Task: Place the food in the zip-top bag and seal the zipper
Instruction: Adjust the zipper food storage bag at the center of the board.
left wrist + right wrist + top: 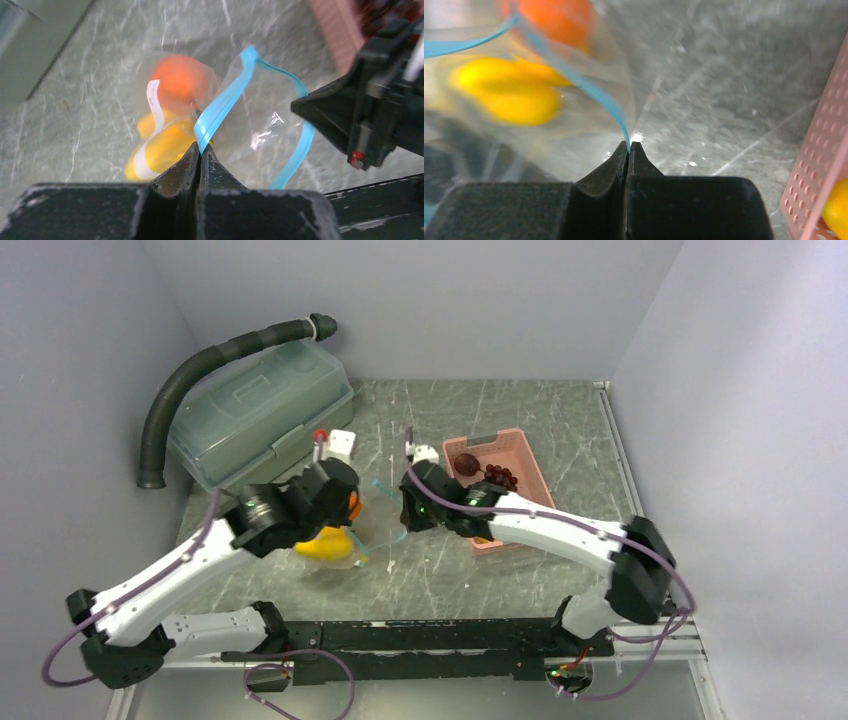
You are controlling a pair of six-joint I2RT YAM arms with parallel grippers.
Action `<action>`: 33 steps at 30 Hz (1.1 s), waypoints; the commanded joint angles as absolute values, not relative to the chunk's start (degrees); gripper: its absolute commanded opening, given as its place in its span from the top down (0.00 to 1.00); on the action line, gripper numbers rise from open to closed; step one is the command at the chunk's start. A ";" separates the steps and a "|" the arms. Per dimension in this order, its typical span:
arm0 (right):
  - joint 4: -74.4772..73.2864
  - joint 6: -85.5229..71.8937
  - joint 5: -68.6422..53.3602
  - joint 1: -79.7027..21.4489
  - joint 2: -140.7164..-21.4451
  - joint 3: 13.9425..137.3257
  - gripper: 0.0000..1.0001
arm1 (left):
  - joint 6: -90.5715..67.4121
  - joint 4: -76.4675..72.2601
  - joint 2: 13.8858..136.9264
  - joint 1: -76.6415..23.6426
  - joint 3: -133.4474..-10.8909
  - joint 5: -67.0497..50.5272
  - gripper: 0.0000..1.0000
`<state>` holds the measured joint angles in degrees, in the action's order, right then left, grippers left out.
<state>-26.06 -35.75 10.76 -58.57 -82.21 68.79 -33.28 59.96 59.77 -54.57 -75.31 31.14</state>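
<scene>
The clear zip-top bag (pixel 368 532) hangs between my two grippers over the table. Its teal zipper (pixel 226 97) stands apart, so the mouth gapes. My left gripper (pixel 201 148) is shut on one end of the zipper. My right gripper (pixel 628 145) is shut on the other end of the zipper (pixel 591 92). Inside the bag lie a round orange fruit (pixel 181 82) and yellow oval pieces (pixel 161 150). A grape bunch (pixel 503 477) and a dark round fruit (pixel 467 463) sit in the pink basket (pixel 500 436). A yellow piece (pixel 837 207) shows through the basket's wall.
A large translucent green-grey lidded box (pixel 260 410) stands at the back left with a black ribbed hose (pixel 200 365) curving over it. The pink basket's perforated wall (pixel 829 150) is close on the right of my right gripper. Walls close in the table on three sides.
</scene>
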 commanded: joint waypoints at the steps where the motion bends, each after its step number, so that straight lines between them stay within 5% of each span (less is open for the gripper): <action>1: -20.47 -39.52 6.08 -56.97 -89.94 63.43 1.00 | -36.28 54.37 63.88 -53.80 -67.68 28.34 0.97; 17: -26.37 -36.65 10.64 -57.04 -72.42 69.85 1.00 | -32.21 57.38 60.67 -52.45 -80.18 24.33 0.97; 33: -24.78 -39.99 13.89 -56.34 -79.29 60.61 1.00 | -38.58 42.47 66.04 -49.04 -56.19 19.25 1.00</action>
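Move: The food to be shaken down is in the bag whose rim both grippers already pinch. From the left hand, the orange is about 6 cm ahead and 1 cm left, the yellow fruit some 5 cm left and 1 cm ahead, both roughly 9 cm below. From the right hand, the orange is about 12 cm left and 6 cm ahead; the yellow fruit is 18 cm left, 1 cm ahead. The pink basket sits 21 cm right of the right hand, 13 cm farther out, well below. Down, up and down again, fast, both hands shake the bag together, keeping their pinch on its blue zipper rim: a drop of roughly 10 cm, a higher rise, above all on the right, then another drop, which the left hand starts slightly earlier and takes deeper. The fingertips nod down on each drop and lift with each rise. Both hands also drift 2–3 cm right. ##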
